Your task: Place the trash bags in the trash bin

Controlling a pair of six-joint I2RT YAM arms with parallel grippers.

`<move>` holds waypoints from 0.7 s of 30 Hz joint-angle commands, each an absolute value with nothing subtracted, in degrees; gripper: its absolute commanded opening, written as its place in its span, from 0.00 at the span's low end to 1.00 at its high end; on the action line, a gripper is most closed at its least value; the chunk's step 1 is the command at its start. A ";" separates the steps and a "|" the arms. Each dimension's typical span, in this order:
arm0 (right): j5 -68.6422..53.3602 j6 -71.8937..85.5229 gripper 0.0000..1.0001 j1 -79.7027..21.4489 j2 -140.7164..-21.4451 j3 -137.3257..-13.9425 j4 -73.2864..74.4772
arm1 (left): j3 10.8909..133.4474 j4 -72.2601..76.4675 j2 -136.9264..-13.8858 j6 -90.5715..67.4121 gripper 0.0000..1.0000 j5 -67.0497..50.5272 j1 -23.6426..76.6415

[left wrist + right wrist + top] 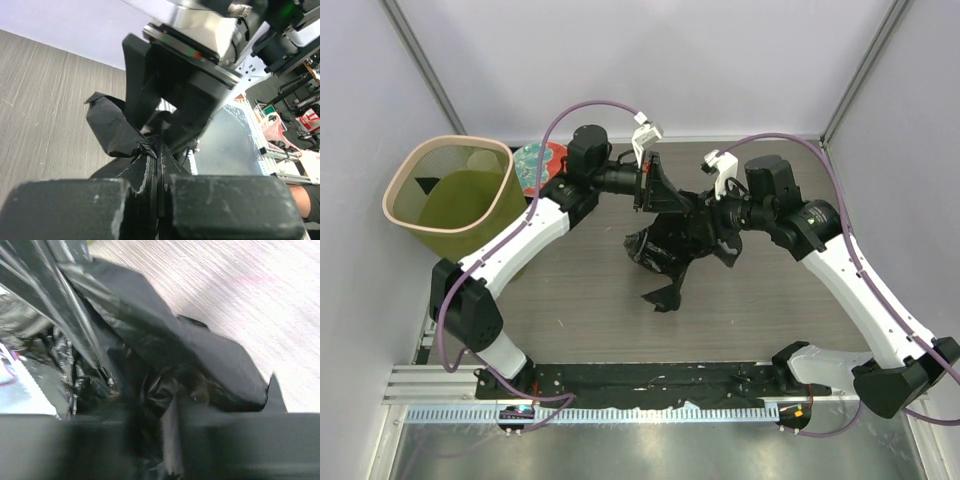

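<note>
A crumpled black trash bag hangs above the wooden table's middle, between both grippers. My left gripper is shut on the bag's upper left edge; in the left wrist view the film is pinched between the closed pads. My right gripper is closing on the bag's right side; the right wrist view is filled with wrinkled black film. The olive-green trash bin with its pale rim stands at the far left, apart from the bag.
A round red-and-teal plate lies beside the bin, partly hidden by the left arm. Grey walls close in the table on the left, back and right. A black rail runs along the near edge.
</note>
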State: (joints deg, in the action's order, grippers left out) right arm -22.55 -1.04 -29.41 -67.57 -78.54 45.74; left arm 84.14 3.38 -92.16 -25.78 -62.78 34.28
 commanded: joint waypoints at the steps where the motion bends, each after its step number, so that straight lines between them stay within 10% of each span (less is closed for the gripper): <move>1: -18.80 -0.88 0.01 -29.36 -66.45 -78.31 43.69 | 85.25 8.53 -92.19 -30.32 0.00 -65.92 34.45; 3: -20.21 -0.17 0.01 -29.44 -66.01 -78.40 43.42 | 85.69 8.17 -92.37 -31.11 0.06 -62.43 33.23; 4: -21.00 2.00 0.01 -29.36 -65.57 -78.22 42.98 | 85.52 8.70 -91.94 -32.16 0.19 -60.40 32.27; 5: -20.83 4.02 0.01 -29.27 -64.70 -78.05 41.76 | 84.39 11.31 -90.72 -33.91 0.53 -58.21 29.38; 8: -18.47 8.94 0.01 -28.66 -63.02 -77.26 39.21 | 79.91 14.41 -84.15 -38.58 0.77 -45.82 22.88; 13: -15.02 18.79 0.01 -23.04 -61.61 -74.01 34.37 | 68.32 6.10 -70.60 -32.26 0.91 -29.98 19.95; 21: -14.42 32.86 0.01 -16.35 -61.61 -71.19 27.51 | 55.90 7.03 -62.76 -36.30 0.94 -37.71 24.07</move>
State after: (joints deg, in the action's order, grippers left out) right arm -16.01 23.86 -16.36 -62.00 -71.48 33.52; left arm 59.86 6.66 -62.35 -34.98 -36.56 20.93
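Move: The left hand still holds the gathered upper part of the trash bag, whose body hangs with its middle some 7 cm back from the hand, level sideways and about 11 cm below. From the right hand, that middle is about 4 cm left, 3 cm back and 6 cm below. From the left hand, the trash bin stands roughly 48 cm left, level fore-and-aft and 20 cm lower; the plate lies about 34 cm left, 11 cm ahead and 32 cm below. Barely shifting at first, the right hand pinches the bag shut between its fingers; then the left opens wide, lets go and darts forward about 10 cm while swinging left, before drawing partly back, ending some 13 cm left, turned about 40 degrees counter-clockwise. The right keeps its grip and carries the bag right and forward, slightly up, turning clockwise about 30 degrees with its left side rising. ##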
